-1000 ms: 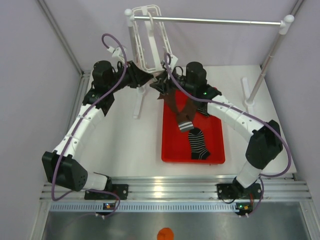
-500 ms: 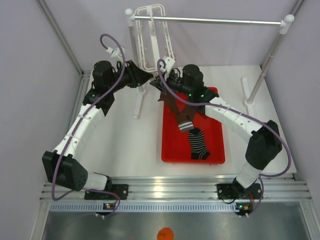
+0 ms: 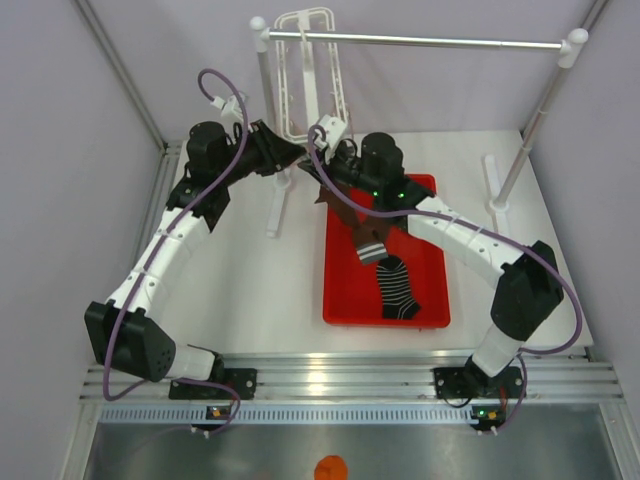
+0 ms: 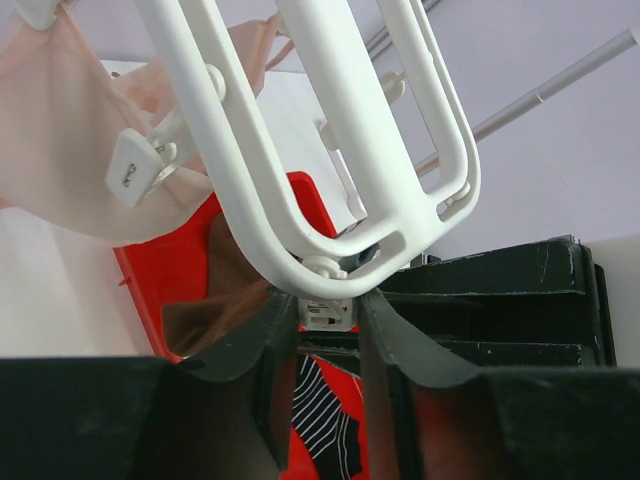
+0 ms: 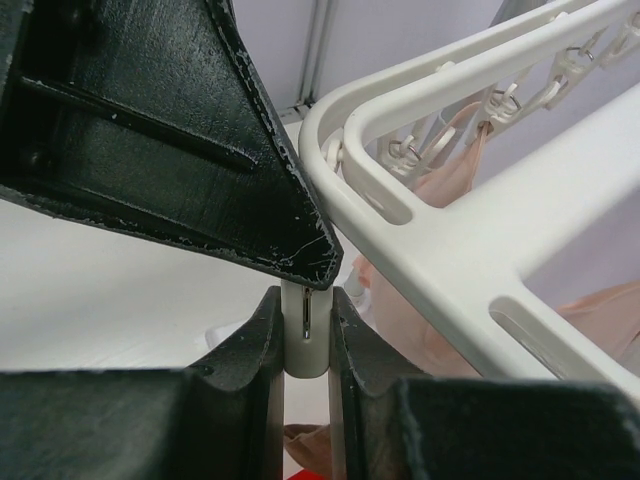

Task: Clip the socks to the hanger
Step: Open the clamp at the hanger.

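Note:
The white hanger (image 3: 300,70) hangs from the crossbar at the back. My left gripper (image 3: 303,160) is shut on its lower corner, the fingers either side of a white peg (image 4: 328,313) under the frame (image 4: 330,130). My right gripper (image 5: 305,320) is shut on a peg (image 5: 306,335) just under the left finger (image 5: 200,150). A dark brown sock (image 3: 350,215) with a striped cuff trails from beneath the grippers down over the tray; its top end is hidden. A black striped sock (image 3: 398,288) lies in the tray.
The red tray (image 3: 340,300) sits right of centre on the white table. A white-posted stand with a metal crossbar (image 3: 420,41) spans the back, with a post foot (image 3: 497,195) at the right. Pale pink fabric (image 4: 60,150) hangs clipped to the hanger.
My right gripper has closed on a peg. The left arm has hardly moved.

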`<state>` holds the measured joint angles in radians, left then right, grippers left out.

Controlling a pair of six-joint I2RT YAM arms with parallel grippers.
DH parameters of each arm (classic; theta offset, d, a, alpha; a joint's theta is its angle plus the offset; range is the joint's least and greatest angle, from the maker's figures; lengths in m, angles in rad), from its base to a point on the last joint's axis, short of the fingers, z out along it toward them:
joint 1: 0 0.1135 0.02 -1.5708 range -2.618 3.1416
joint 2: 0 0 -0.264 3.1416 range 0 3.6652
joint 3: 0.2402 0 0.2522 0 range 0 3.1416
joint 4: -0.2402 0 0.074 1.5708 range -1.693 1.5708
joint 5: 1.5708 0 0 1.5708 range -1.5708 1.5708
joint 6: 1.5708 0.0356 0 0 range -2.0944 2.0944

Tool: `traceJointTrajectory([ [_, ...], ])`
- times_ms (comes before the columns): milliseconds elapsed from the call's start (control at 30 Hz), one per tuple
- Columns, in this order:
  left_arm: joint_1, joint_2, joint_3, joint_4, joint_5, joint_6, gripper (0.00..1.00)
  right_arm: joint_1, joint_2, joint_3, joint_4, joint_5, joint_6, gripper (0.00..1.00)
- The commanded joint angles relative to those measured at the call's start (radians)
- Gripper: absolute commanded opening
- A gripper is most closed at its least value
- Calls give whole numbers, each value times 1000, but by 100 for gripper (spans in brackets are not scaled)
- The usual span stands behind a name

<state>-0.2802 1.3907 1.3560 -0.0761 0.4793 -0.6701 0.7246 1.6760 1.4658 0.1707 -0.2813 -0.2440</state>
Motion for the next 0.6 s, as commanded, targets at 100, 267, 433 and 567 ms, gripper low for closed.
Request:
traceJointTrajectory([
  [100, -5, 4, 6, 45, -22, -19, 5, 27, -52, -8, 50, -19, -17, 0],
  [267, -2, 4, -1, 45, -21, -10, 0, 19, -67, -12, -2, -30, -20, 29],
  [433, 4, 5, 0, 42, -16, 4, 0, -29, -122, -38, -66, -94, 11, 63],
  [567, 6, 8, 3, 41, -16, 7, 0, -97, -176, -68, -163, -258, 77, 77],
])
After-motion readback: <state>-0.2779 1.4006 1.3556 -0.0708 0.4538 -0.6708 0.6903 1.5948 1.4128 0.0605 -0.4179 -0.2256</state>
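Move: The clamp at the hanger's near end sits between the left gripper's still-open fingers, its middle about 1 cm ahead, 1 cm right and 1 cm below; the right gripper already holds it, about 1 cm below its middle. From the left hand, the hanger's near bar is roughly 2 cm ahead, 2 cm right and 3 cm up, the pink cloth some 12 cm ahead, 7 cm right and 8 cm down, and the red tray 9 cm back, 19 cm right, 37 cm below. Shut the left fingers on the upper part of the clamp, just under the hanger bar, keeping that hand almost in place. Only once they pinch it, open the right fingers wide, let go of the clamp's lower part and draw the right hand about 3 cm back, a little to its right and down, turning slightly counter-clockwise. ##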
